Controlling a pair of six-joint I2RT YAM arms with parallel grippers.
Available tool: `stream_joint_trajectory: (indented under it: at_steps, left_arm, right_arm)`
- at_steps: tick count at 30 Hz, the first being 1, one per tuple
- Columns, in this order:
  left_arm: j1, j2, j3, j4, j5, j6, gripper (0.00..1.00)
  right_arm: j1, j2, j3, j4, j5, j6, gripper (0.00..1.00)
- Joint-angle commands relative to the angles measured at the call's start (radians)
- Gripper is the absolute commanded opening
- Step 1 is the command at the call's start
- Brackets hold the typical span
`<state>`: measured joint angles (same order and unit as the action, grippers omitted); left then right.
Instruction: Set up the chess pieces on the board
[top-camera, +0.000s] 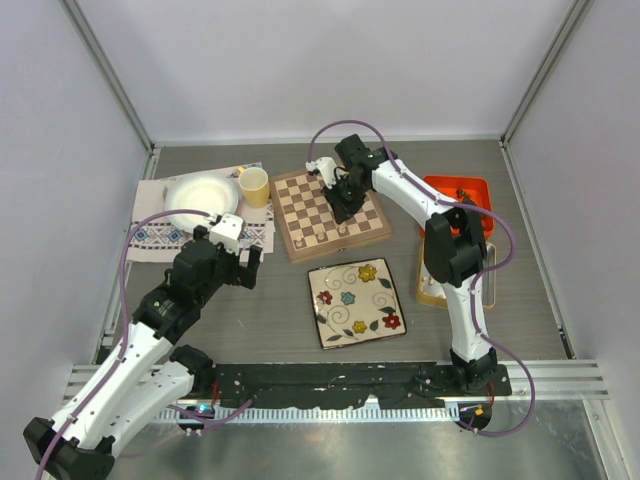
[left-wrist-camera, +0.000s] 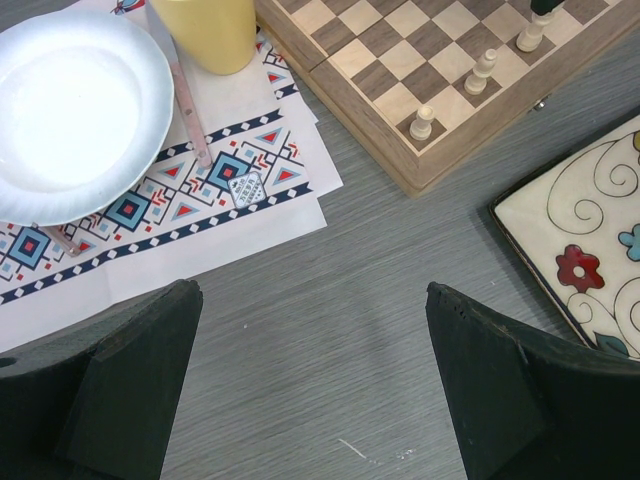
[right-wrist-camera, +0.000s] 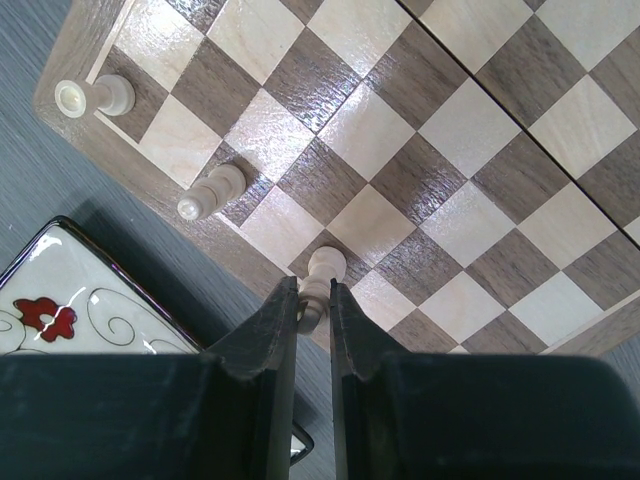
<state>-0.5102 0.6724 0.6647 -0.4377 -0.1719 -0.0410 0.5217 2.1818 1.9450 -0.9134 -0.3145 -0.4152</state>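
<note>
The board (top-camera: 330, 212) lies at the back centre of the table. My right gripper (right-wrist-camera: 315, 290) is shut on a pale cream chess piece (right-wrist-camera: 326, 265) held over a dark square in the board's (right-wrist-camera: 450, 150) near edge row. Two more pale pieces (right-wrist-camera: 210, 192) (right-wrist-camera: 95, 96) stand along that same edge row. From above, the right gripper (top-camera: 343, 210) hangs over the board. My left gripper (left-wrist-camera: 312, 292) is open above bare table, short of the board's corner (left-wrist-camera: 400, 60), with nothing between its fingers. Three pale pieces (left-wrist-camera: 423, 122) show in the left wrist view.
A square floral plate (top-camera: 356, 302) lies in front of the board. At the left, a white plate (top-camera: 200, 200) and a yellow cup (top-camera: 254, 186) sit on a patterned placemat (top-camera: 150, 235). An orange tray (top-camera: 460, 190) is at the right.
</note>
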Motion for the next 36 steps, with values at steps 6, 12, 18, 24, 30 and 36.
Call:
stream_joint_trajectory:
  at_steps: [6,12,18,24,30,36]
  left_arm:
    - [0.004,-0.004,-0.001,0.050,0.009,0.012,1.00]
    - [0.004,-0.004,-0.002,0.048,0.011,0.012,1.00]
    - [0.004,-0.004,-0.002,0.050,0.011,0.012,1.00]
    - [0.004,-0.004,-0.002,0.051,0.011,0.013,0.99]
    - [0.004,-0.005,-0.002,0.048,0.009,0.012,1.00]
    - [0.004,-0.005,-0.002,0.048,0.009,0.010,1.00]
  right_arm:
    - [0.008,0.001,0.042,-0.012,0.002,0.003,0.14]
    - [0.008,0.001,0.040,-0.016,0.003,0.000,0.19]
    - [0.008,0.001,0.040,-0.016,0.003,0.000,0.29]
    - [0.006,-0.004,0.058,-0.016,0.009,-0.002,0.46]
    - [0.009,-0.008,0.071,-0.018,0.005,0.001,0.49]
    - [0.008,-0.011,0.084,-0.019,0.005,0.009,0.49]
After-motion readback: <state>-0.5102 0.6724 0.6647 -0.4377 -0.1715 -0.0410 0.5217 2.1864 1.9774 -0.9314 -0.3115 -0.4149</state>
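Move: The right fingers are shut on the top of a pale chess piece, its foot at a near-edge square of the board and its middle about 2 cm straight below the hand. The second pale piece stands about 5 cm to the left and 2 cm back, and the first pale piece some 10 cm left and 3 cm back. The flowered tile lies roughly 18 cm back and 3 cm right. From the idle left hand, the held piece is about 8 cm ahead, 20 cm right and 12 cm below. The right fingers keep their pinch on the piece's top for a moment, almost still over the near-edge square, then open to about half their range and let go. With the fingers parted on either side of the piece, the hand starts up off it, rising about 1 cm with no real turn of the wrist. ##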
